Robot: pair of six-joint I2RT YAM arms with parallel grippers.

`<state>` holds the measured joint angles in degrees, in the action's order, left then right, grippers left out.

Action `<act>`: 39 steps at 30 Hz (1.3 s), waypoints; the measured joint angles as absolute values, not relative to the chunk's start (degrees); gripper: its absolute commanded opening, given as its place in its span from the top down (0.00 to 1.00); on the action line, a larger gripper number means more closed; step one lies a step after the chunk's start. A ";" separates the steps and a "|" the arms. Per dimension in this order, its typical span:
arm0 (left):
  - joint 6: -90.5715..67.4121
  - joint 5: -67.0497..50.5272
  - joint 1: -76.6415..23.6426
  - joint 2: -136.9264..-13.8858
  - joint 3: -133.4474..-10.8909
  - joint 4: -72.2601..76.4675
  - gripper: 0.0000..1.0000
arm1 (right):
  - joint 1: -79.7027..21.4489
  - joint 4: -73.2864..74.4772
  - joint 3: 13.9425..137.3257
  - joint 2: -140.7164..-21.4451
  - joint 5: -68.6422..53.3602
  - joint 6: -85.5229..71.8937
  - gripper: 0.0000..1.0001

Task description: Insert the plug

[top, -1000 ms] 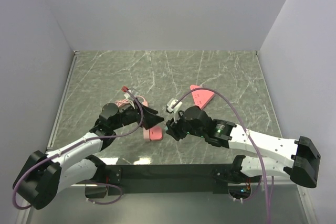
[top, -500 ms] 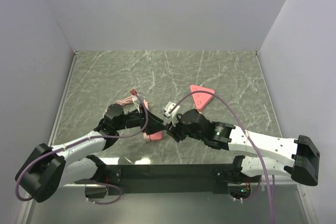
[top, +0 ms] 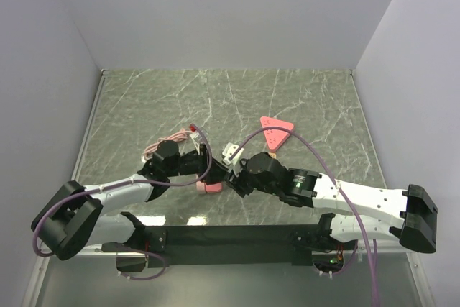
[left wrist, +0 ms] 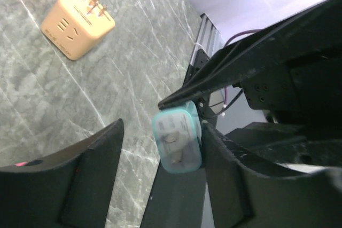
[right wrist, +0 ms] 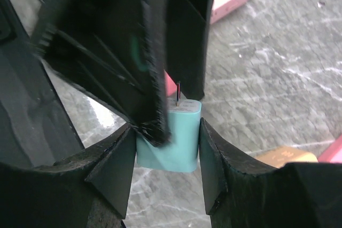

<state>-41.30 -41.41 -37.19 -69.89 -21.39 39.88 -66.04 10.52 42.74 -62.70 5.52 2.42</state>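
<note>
A teal plug (right wrist: pixel 173 137) with metal prongs pointing away sits clamped between the pads of my right gripper (right wrist: pixel 166 132), which is shut on it above the table. My left gripper (left wrist: pixel 163 137) has come in from the other side, and the teal plug (left wrist: pixel 177 140) lies between its jaws. One left finger (left wrist: pixel 224 164) is close against the plug; the other finger (left wrist: pixel 96 153) stands clear with a gap. In the top view the two grippers meet at mid-table, left gripper (top: pixel 212 167) against right gripper (top: pixel 233 175), and they hide the plug.
An orange cube adapter (left wrist: pixel 77 24) with prongs lies on the marble. A pink triangular block (top: pixel 277 133) sits behind the right arm, and a small pink piece (top: pixel 208 187) lies under the grippers. A pink cable bundle (top: pixel 169 141) lies nearby.
My left arm has swung right to meet the right gripper, and its jaws have narrowed around the plug. The right gripper stayed about where it was, still holding the plug.
</note>
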 measured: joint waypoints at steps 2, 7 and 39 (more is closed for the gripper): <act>-41.54 -41.85 -37.41 -70.57 -21.63 40.23 0.44 | -66.24 10.31 42.72 -62.65 5.37 2.52 0.98; -41.95 -42.50 -38.30 -70.98 -22.00 41.95 0.77 | -66.24 10.41 42.63 -62.65 6.50 2.66 0.98; -41.25 -32.62 -31.94 -54.06 -22.17 47.31 0.99 | -53.08 -14.46 27.88 -42.13 -3.57 -16.47 0.14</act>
<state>-41.25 -32.62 -31.94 -54.06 -22.17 47.31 -53.08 -14.46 27.88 -42.13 -3.57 -16.47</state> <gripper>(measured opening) 0.368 0.877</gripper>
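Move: The teal plug, held in the right fingers, is practically at the right hand point, only about 1 cm to its left. It already sits between the open left fingers, some 1 cm back, 1 cm right and 1 cm above the left hand point. From the left hand, some 13 cm lower, the pink block is about 7 cm ahead and 5 cm left, the pink power strip 15 cm ahead and 10 cm left, and the tan adapter 17 cm ahead and 13 cm right. The left fingers close on the teal plug while the right hand holds it nearly still; then the right fingers spring wide and let go. The right hand backs off up and to its right, about 9 cm up, rolling nearly 40 degrees with its fingers levelling out. The left hand, keeping its grip, lifts the plug some 11 cm, drifting left and forward and tipping its fingertips up. ##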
